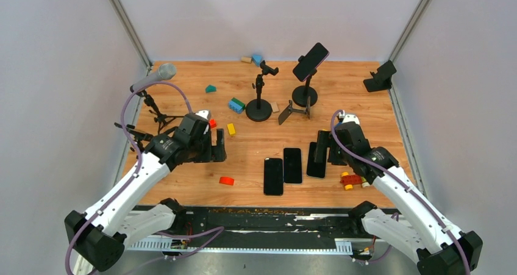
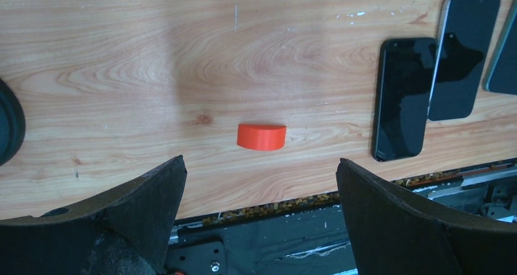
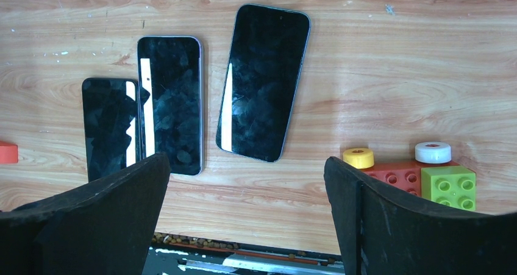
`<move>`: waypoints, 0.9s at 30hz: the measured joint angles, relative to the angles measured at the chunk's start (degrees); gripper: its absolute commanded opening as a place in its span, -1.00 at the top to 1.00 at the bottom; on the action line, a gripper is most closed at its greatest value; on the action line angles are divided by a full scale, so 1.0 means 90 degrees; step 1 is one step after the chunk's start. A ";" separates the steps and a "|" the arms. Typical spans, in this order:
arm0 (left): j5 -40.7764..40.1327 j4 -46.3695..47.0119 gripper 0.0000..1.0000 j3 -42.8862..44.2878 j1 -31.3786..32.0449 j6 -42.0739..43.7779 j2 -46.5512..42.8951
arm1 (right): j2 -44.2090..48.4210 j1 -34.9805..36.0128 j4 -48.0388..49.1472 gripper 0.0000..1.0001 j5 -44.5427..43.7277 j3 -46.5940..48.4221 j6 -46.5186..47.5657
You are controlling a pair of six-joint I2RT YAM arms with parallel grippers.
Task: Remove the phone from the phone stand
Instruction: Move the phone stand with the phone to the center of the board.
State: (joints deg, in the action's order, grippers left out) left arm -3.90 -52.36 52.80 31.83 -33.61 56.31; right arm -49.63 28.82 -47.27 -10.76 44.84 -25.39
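A dark phone (image 1: 311, 61) sits tilted in the clamp of a black phone stand (image 1: 304, 96) at the back middle of the wooden table. My left gripper (image 1: 218, 146) (image 2: 261, 165) is open and empty, hovering low over the front left, well short of the stand. My right gripper (image 1: 326, 148) (image 3: 247, 162) is open and empty too, above the front right beside the flat phones. Neither wrist view shows the stand or its phone.
Three phones (image 1: 274, 176) (image 1: 292, 165) (image 3: 263, 80) lie flat near the front edge. An empty clamp stand (image 1: 259, 109), a small folding stand (image 1: 292, 111) and a black holder (image 1: 379, 77) stand behind. A microphone tripod (image 1: 155, 107) stands left. A red piece (image 2: 261, 136) and toy blocks (image 3: 420, 168) are scattered about.
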 measured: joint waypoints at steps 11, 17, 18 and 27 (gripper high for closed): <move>-0.0481 -0.0146 -1.00 0.0432 0.0000 0.0126 -0.1052 | -0.0053 0.0000 0.0002 -0.99 0.0068 0.0000 0.0002; -0.1202 -0.0690 -1.00 0.1304 0.0000 0.0112 -0.1829 | -0.0153 0.0000 0.0017 -0.98 0.0102 0.0002 0.0007; -0.1345 -0.0787 -1.00 0.1498 0.0000 0.0129 -0.1904 | -0.0187 0.0000 0.0022 -0.98 0.0107 0.0000 0.0015; -0.2985 -0.1392 -1.00 0.3417 0.0000 0.0622 -0.1868 | -0.0323 0.0000 0.0044 -0.98 0.0180 0.0002 0.0053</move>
State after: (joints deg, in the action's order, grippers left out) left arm -30.76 -64.88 83.55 31.83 -28.01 39.51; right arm -52.53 28.82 -46.87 -9.15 44.86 -24.91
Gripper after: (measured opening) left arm 0.998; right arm 0.993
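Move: The phone stand still holding its phone stands roughly 21 cm to the left of the left hand, about level with it fore and aft, its middle some 7 cm lower. The microphone stand is about 19 cm ahead and 18 cm left of that hand, its middle around 3 cm lower. A red block lies about 5 cm back, 6 cm right and 14 cm below. From the right hand the phone stand is some 67 cm left, level, 6 cm lower. The phone stand at the board's left edge isn't touched yet: the left arm lifts its empty hand away from the table by about 22 cm, rising almost straight at first, then swinging left towards the stand's side of the board as well. The fingers stay wide open while the wrist tips them up some 40 degrees and turns counter-clockwise. ##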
